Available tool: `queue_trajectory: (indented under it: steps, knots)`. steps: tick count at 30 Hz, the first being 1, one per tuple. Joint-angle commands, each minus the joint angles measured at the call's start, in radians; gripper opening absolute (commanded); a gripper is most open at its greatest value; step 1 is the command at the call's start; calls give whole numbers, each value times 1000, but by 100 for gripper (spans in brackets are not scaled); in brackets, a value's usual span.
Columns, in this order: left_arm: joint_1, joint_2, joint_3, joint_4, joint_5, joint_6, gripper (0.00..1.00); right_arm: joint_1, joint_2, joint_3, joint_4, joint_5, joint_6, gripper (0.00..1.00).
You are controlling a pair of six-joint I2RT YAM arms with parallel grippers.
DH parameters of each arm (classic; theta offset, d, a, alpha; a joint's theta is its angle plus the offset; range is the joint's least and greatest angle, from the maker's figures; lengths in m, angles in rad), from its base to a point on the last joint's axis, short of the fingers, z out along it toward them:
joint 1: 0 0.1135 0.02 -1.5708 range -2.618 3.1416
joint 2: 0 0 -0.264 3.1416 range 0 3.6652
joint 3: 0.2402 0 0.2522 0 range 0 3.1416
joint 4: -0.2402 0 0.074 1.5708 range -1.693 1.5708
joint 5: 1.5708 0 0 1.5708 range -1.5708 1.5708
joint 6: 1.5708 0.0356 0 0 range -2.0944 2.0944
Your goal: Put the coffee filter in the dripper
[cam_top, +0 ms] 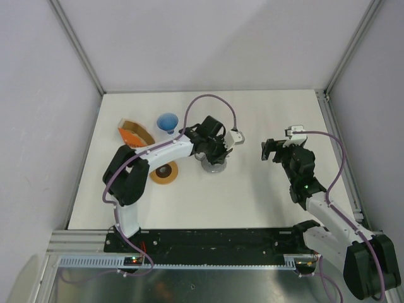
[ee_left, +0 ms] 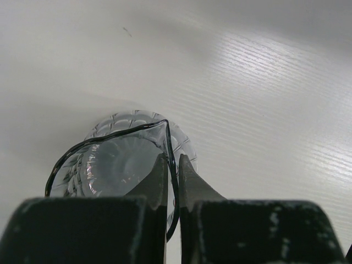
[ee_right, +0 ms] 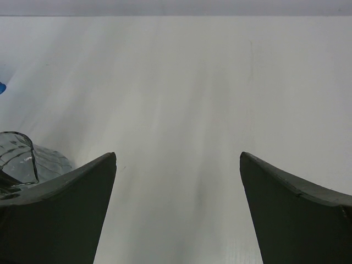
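Note:
The blue ribbed dripper stands at the back left of the table; a blue sliver of it shows at the left edge of the right wrist view. Beside it, a light-brown paper edge, apparently the coffee filter, lies along the orange holder. My left gripper is shut on the thin rim of a clear grey glass mug at mid-table, one finger inside and one outside. My right gripper hangs open over bare table to the right, holding nothing.
A flat brown wooden ring lies left of the mug, partly under the left arm. The mug shows at the left of the right wrist view. Metal frame posts and grey walls bound the white table.

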Motion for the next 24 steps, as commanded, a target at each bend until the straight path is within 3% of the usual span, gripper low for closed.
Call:
queue_trajectory:
  steps: [1,7,9,12,14,15,17,24]
  knots:
    - [-5,-74,-34,131,-29,-67,0,-4,-14,42,14,-12,14,99]
    - [-6,-66,-98,188,14,-67,6,-3,-19,42,9,-18,14,99]
    - [-5,-65,-106,193,13,-77,20,-4,-24,41,6,-19,15,99]
    - [-5,-75,-108,194,-6,-109,61,-3,-27,41,-1,-18,15,99]
    - [-5,-89,-107,194,-22,-121,81,-2,-27,41,-4,-21,16,99]
    - [-5,-99,-105,192,-26,-125,86,-2,-26,41,-2,-23,17,99]
    - [-4,-116,-87,172,-36,-137,92,-3,-24,41,3,-30,19,99]
    - [28,-188,126,-62,-27,-154,95,-3,-15,42,25,-55,27,99]
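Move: The left hand still grips the glass carafe's rim. The carafe's middle lies about 3 cm left, 2 cm back and 4 cm below it, to be left about where it is. The blue dripper sits some 20 cm left and 13 cm ahead, the round wooden coaster about 21 cm left and 5 cm back. The idle right hand has the carafe roughly 20 cm to its left, 5 cm back and 13 cm below. The left hand eases down about 1 cm, opens wide to release the carafe's rim, then rises some 4 cm. ##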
